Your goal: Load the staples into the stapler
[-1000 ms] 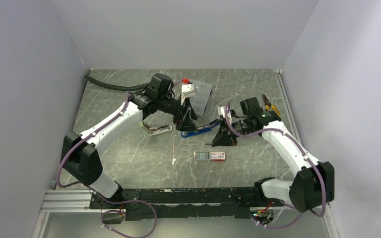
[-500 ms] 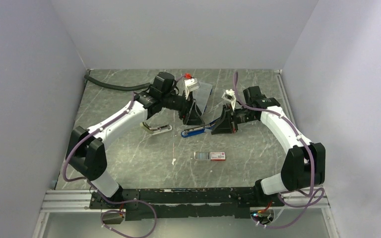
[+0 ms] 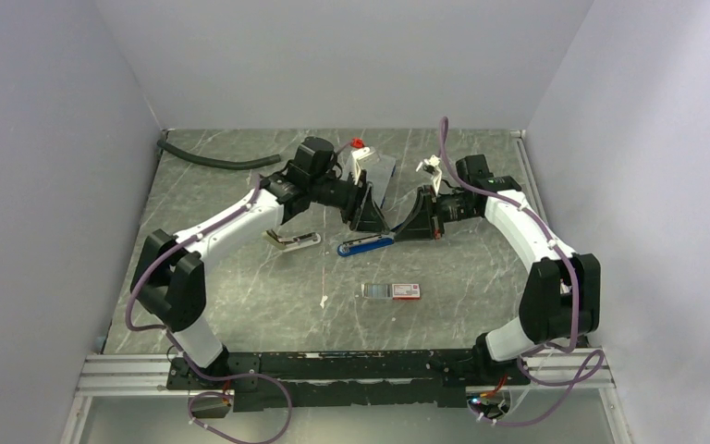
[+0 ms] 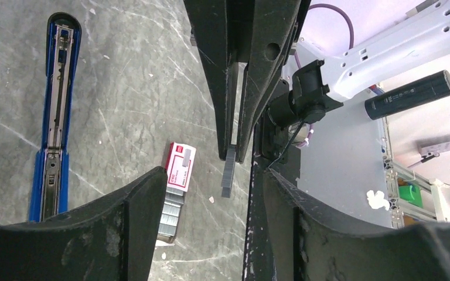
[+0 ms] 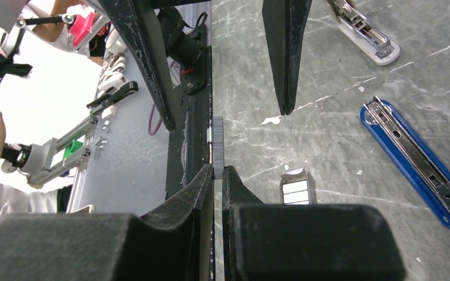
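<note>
The blue stapler [image 3: 365,244] lies open on the table, its channel up; it also shows in the left wrist view [image 4: 55,111] and the right wrist view [image 5: 417,167]. The white box with a red end [image 3: 392,290] lies nearer, its dark tray of staples [image 4: 170,213] pulled out. My right gripper [image 5: 218,170] is shut on a thin grey strip of staples [image 5: 217,145], held above the table. My left gripper [image 4: 211,175] is open and empty, facing the right gripper [image 3: 419,220] tip to tip, with the strip [image 4: 228,171] just in front of its open jaws.
A white stapler [image 3: 292,240] lies open left of the blue one. A clear compartment case [image 3: 385,174] sits behind the grippers. A black hose [image 3: 211,160] lies at the back left. Small scraps [image 3: 324,300] lie near the box.
Both grippers have moved towards the back and closer together, and now face each other above the blue stapler. The right gripper still holds the strip.
</note>
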`<act>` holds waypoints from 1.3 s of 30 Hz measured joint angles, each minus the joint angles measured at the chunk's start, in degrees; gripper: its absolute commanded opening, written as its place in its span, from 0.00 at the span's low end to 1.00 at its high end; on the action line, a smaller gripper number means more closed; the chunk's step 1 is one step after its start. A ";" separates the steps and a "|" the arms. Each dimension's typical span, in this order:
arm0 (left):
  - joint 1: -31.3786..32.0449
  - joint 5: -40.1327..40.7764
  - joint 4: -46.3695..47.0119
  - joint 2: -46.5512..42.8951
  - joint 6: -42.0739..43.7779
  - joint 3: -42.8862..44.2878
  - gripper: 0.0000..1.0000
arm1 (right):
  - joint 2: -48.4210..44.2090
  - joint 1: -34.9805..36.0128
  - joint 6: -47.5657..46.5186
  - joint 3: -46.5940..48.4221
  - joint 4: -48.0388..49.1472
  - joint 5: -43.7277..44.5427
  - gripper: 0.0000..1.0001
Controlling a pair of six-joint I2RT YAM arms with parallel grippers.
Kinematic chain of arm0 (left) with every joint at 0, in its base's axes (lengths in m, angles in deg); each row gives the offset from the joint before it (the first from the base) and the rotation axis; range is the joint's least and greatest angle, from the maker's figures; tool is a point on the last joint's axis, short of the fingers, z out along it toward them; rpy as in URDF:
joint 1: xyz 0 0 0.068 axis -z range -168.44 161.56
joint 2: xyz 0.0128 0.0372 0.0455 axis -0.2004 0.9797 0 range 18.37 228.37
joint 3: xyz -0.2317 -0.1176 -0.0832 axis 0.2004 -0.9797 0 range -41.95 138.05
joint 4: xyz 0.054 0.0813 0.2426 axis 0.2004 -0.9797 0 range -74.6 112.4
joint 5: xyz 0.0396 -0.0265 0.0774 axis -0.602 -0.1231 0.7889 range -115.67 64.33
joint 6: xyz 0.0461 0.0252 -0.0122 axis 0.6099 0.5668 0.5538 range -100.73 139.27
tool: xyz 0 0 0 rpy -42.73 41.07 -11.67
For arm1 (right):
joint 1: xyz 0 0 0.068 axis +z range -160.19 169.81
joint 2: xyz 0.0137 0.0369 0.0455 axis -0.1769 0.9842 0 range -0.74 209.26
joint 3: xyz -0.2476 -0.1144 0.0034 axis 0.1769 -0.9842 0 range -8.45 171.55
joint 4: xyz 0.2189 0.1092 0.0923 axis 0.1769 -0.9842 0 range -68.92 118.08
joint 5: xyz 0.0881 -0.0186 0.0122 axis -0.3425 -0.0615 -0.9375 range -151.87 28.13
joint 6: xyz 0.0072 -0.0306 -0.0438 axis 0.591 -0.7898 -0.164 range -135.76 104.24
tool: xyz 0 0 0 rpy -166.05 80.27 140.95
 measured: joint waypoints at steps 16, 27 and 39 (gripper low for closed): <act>0.31 -2.12 2.93 1.09 -2.89 -0.66 0.51 | 0.70 -1.31 7.50 0.00 6.49 -1.33 0.12; 0.33 -2.95 3.34 1.75 -3.56 -0.66 0.42 | 1.33 -1.66 7.58 0.00 6.51 -1.49 0.12; 0.55 -4.07 3.32 2.97 -3.58 -0.63 0.42 | 2.12 -1.66 7.28 0.00 6.10 -2.38 0.12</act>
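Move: The silver staple strip, pinched in my right fingertips and sticking out leftward, has its middle about 3 cm to the right of my left hand, roughly 1 cm back and 1 cm lower. The open blue stapler lies some 18 cm below my left hand, 5 cm ahead and 2 cm right; the staple box lies equally low, 7 cm back and 3 cm right. From my right hand, the open left fingers it offers the strip to are about 5 cm left, 2 cm ahead and 1 cm up. I narrow my left fingers from about two-thirds to two-fifths open around the free end of the staple strip, while easing that hand about 1 cm each down, right and back, with a slight wrist tilt. My right hand keeps its pinch, carries the strip roughly 1.5 cm forward between the left fingers, then holds still; the left pads don't seem to touch it yet. ##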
